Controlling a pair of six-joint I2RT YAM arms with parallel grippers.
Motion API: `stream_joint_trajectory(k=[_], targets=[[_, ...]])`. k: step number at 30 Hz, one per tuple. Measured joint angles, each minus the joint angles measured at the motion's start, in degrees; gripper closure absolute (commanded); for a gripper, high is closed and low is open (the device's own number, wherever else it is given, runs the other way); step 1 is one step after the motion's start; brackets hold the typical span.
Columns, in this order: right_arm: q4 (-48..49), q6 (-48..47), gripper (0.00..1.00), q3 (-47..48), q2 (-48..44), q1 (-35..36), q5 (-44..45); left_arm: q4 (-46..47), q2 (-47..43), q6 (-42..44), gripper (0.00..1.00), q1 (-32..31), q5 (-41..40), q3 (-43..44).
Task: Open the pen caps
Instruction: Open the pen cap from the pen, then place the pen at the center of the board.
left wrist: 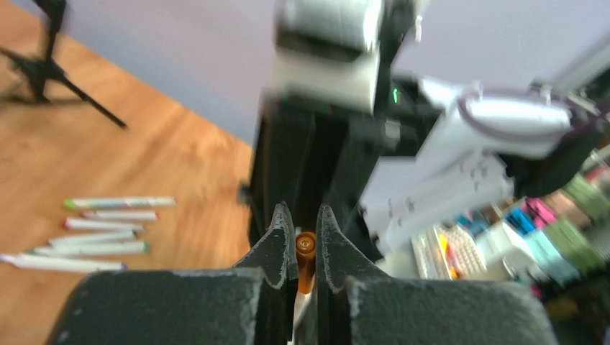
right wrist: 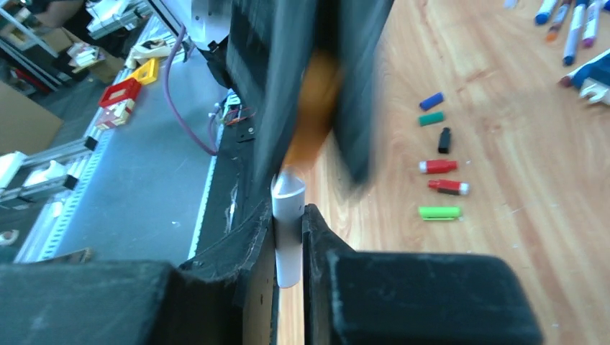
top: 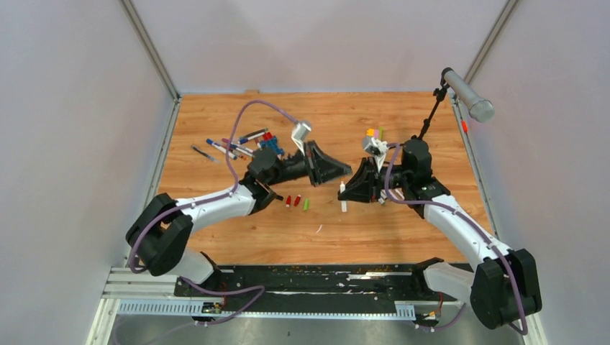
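Over the middle of the table the two grippers meet tip to tip. My left gripper (top: 345,173) (left wrist: 302,217) is shut on an orange pen cap (left wrist: 306,251), seen end-on between its fingers, with a bit of white barrel below it. My right gripper (top: 344,189) (right wrist: 289,213) is shut on the same pen's white barrel (right wrist: 288,241) (top: 343,205). In the right wrist view the orange cap (right wrist: 314,108) is a blur between the left fingers (right wrist: 360,93). Several loose pen caps (right wrist: 439,167) (top: 296,201) lie in a row on the wood. Other pens (top: 230,148) (left wrist: 101,233) lie at the back left.
A blue-and-red brick figure (top: 269,141) sits beside the back-left pens. A coloured block stack (top: 374,133) stands behind the right arm. A black microphone stand (top: 430,118) (left wrist: 54,68) rises at the back right. Walls close in the table's left, back and right sides.
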Motion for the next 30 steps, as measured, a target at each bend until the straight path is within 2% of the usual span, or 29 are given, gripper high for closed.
stream_joint_trajectory(k=[2, 7, 12, 17, 21, 25, 30], targets=[[1.2, -0.2, 1.0, 0.83, 1.14, 0.94, 1.57, -1.55, 0.0, -0.61, 1.0, 2.89, 0.46, 3.3], [-1.49, -0.52, 1.0, -1.09, 4.44, 6.16, -0.92, 0.87, -1.38, -0.57, 1.0, 14.49, -9.2, 17.05], [-5.55, -3.87, 1.0, -1.05, 4.63, 6.58, -0.94, 3.69, -6.51, 0.11, 1.0, 15.93, -13.79, 18.99], [-15.02, -13.38, 1.0, 0.13, 3.28, 6.21, 0.7, 2.08, -11.93, 0.83, 1.0, 15.61, -15.3, 11.56], [-22.25, -22.23, 1.0, 2.45, 1.77, 4.59, 4.15, -3.02, -17.35, 0.81, 1.0, 15.72, -16.33, 1.75], [-27.74, -29.7, 1.0, 3.39, 0.11, 2.01, 9.29, -9.77, -23.74, 0.44, 1.0, 15.72, -17.81, -7.39], [-32.26, -36.0, 0.98, 3.85, -0.26, -0.68, 17.18, -16.22, -28.98, -0.7, 1.0, 15.72, -18.73, -14.86]])
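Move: My left hand already grips the orange cap; the pen it sits on is in my right fingers, about 4 cm back and 6 cm below my left hand. For that cap, the row's green cap lies some 12 cm left, 3 cm ahead and 25 cm down, with the nearest red cap 2 cm farther left, the next 5 cm. From my right hand, the bunch of uncapped pens lies roughly 10 cm ahead, 12 cm to the right and 18 cm below. I yank my left hand forward and up off the pen, over 20 cm high and drifting left, with its fingers still shut on the orange cap. Then I lower it nearly as far, still working left towards the cap row's side and turning counter-clockwise. My right hand keeps the pen, recoils back and down, then swings forward, right and lower towards the uncapped pens, tipping its fingers downward. ##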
